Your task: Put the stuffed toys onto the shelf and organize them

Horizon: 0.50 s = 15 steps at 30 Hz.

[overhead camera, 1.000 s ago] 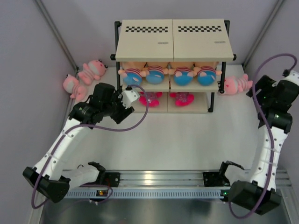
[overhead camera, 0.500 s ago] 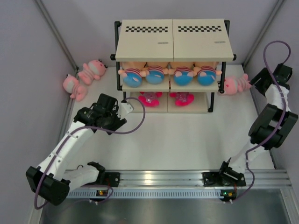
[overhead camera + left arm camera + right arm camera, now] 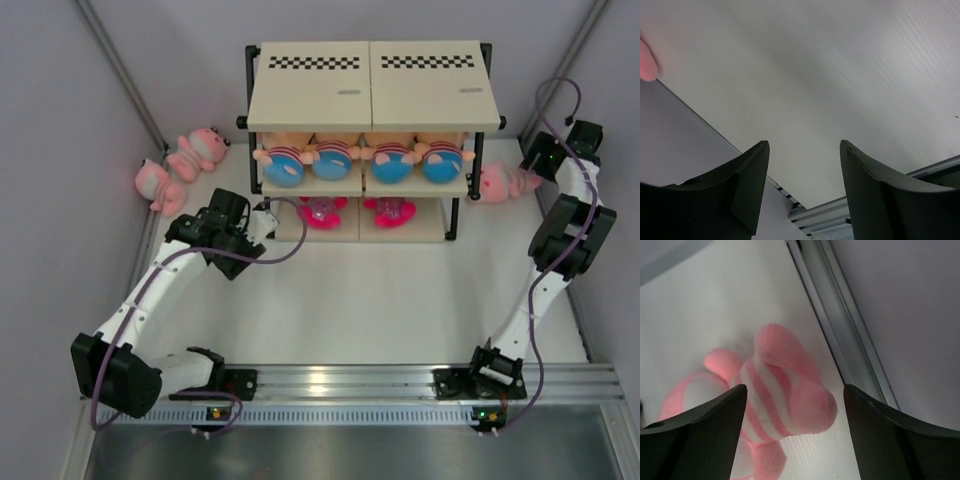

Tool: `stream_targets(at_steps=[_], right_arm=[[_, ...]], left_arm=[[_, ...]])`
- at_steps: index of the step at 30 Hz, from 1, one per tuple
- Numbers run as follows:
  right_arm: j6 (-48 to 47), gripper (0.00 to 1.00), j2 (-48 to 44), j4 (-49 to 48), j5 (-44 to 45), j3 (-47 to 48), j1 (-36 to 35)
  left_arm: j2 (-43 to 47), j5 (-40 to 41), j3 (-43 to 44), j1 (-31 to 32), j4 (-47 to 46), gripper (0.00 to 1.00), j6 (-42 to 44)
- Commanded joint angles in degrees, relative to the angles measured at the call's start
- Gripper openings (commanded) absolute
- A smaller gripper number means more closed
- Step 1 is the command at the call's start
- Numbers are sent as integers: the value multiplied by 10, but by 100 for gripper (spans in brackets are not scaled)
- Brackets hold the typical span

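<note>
The shelf (image 3: 372, 85) stands at the back middle. Its middle tier holds a row of dolls (image 3: 360, 158) in striped shirts and blue bottoms, and magenta toys (image 3: 388, 212) lie on the bottom tier. Two pink striped animals (image 3: 200, 150) (image 3: 160, 185) lie on the table left of the shelf. A third pink striped animal (image 3: 503, 183) (image 3: 782, 390) lies to its right. My right gripper (image 3: 535, 165) (image 3: 795, 386) is open, with this toy's end between its fingers and a gap on one side only. My left gripper (image 3: 265, 215) (image 3: 804, 142) is open and empty by the shelf's front left post.
The right toy lies close to the metal rail (image 3: 840, 335) along the right wall. The left wall's base runs just left of the two pink animals. A metal rail (image 3: 340, 385) with the arm bases crosses the near edge.
My right arm has swung down and back to the pink animal right of the shelf. My left gripper has drawn back from the bottom tier and turned leftward.
</note>
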<state>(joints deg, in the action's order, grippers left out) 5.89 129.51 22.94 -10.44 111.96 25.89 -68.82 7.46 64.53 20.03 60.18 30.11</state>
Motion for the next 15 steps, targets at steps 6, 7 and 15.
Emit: stream_targets(at_steps=[6,7,15], right_arm=[[-19,53,38,32,-64,-7,0],[-17,37,29,19,-72,-22,0],[79,0,-111,-28,-12,-131,3]], left_arm=[[-28,10,33,-3,5,64,-8],[-29,11,33,-3,6,64,-8],[-25,11,41,-3,6,63,-11]])
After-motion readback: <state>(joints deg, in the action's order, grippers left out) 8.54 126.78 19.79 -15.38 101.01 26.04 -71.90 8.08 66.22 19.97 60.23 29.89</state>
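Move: The pink toy lies on its side, its middle about 8 cm left of the right hand, level with it fore and aft and some 6 cm lower; its legs reach almost under the fingers. The rail at the right wall's foot runs roughly 5 cm right of the hand, 9 cm down, and the shelf's right front foot stands about 20 cm left and 14 cm back, equally low. From the left hand, the pink toy is some 31 cm ahead, 73 cm right and 11 cm below. The right fingers come down over the pink toy's leg end and pinch it, closing from wide open to nearly shut. The hand sinks about 4.5 cm while easing left; with the fingers shutting, it then draws back about 2 cm and farther left towards the toy's body, beginning to rise slightly at the end and keeping its hold. ##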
